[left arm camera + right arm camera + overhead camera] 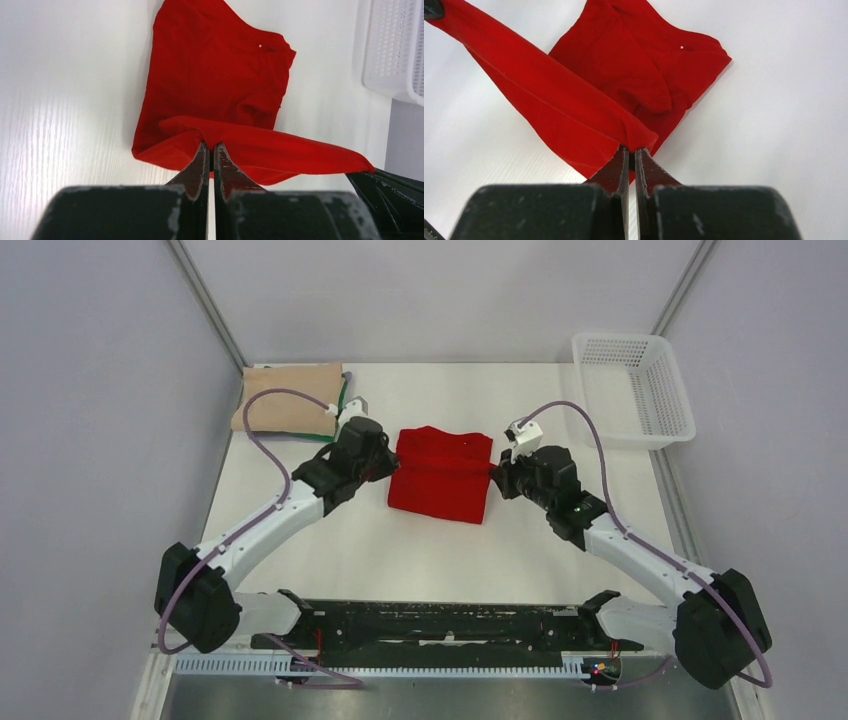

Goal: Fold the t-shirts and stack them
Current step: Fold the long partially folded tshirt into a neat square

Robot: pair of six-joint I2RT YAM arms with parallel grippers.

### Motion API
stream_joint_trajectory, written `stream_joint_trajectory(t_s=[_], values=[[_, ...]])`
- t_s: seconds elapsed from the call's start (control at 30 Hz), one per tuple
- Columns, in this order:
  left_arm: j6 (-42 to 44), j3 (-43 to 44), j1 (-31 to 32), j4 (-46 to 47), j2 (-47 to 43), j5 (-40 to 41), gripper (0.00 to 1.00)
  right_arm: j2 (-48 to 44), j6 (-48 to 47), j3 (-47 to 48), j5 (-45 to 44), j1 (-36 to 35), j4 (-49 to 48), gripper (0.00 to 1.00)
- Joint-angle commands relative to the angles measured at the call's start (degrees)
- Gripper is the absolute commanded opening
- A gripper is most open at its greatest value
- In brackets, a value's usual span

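The red t-shirt [440, 472] lies partly folded in the middle of the table. My left gripper [392, 466] is shut on its left edge, and my right gripper [494, 474] is shut on its right edge. Between them a band of red cloth is lifted off the table and stretched taut above the rest of the shirt. The left wrist view shows my left gripper [211, 146] pinching the red t-shirt [215, 75]. The right wrist view shows my right gripper [631, 150] pinching the red t-shirt [634, 65]. A folded beige t-shirt [288, 400] lies at the back left on a dark green t-shirt [341, 403], of which only an edge shows.
A white plastic mesh basket [634, 388] stands at the back right corner; it also shows in the left wrist view [392, 50]. A black rail [440, 625] runs along the near edge between the arm bases. Grey walls close in the table.
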State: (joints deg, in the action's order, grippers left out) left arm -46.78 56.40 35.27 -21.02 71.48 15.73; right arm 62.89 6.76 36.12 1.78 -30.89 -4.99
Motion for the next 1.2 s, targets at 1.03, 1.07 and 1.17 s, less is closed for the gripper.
stream_joint_trajectory(t_s=[1.03,1.07,1.17], values=[[11.1,35.7,-11.8,1.0,41.1,-7.5,1.0,42.7,1.2,27.1,11.0,16.1,-11.9,0.84],[11.5,35.4,-11.9,1.5,40.4,-9.0,1.0,42.0,0.9,27.1,11.6,16.1,-11.4,0.98],[12.4,33.6,-11.8,3.8,39.0,-14.8,1.0,38.4,1.0,24.0,11.8,16.1,-11.8,0.98]])
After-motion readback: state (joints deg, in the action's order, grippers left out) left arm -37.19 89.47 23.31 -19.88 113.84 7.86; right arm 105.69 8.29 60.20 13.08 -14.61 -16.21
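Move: The hands keep the red t-shirt's near edge stretched between them. From the left hand, the far left corner of the shirt lies about 14 cm ahead, 1 cm to the right and 11 below, with the folded stack some 23 cm ahead and 33 to the left. From the right hand, the far right corner lies about 13 cm ahead, 1 cm to the right and 10 below, with the white basket roughly 27 cm ahead and 43 to the right. Both hands carry the held edge about 17 cm forward and down onto the far edge, then open wide. ##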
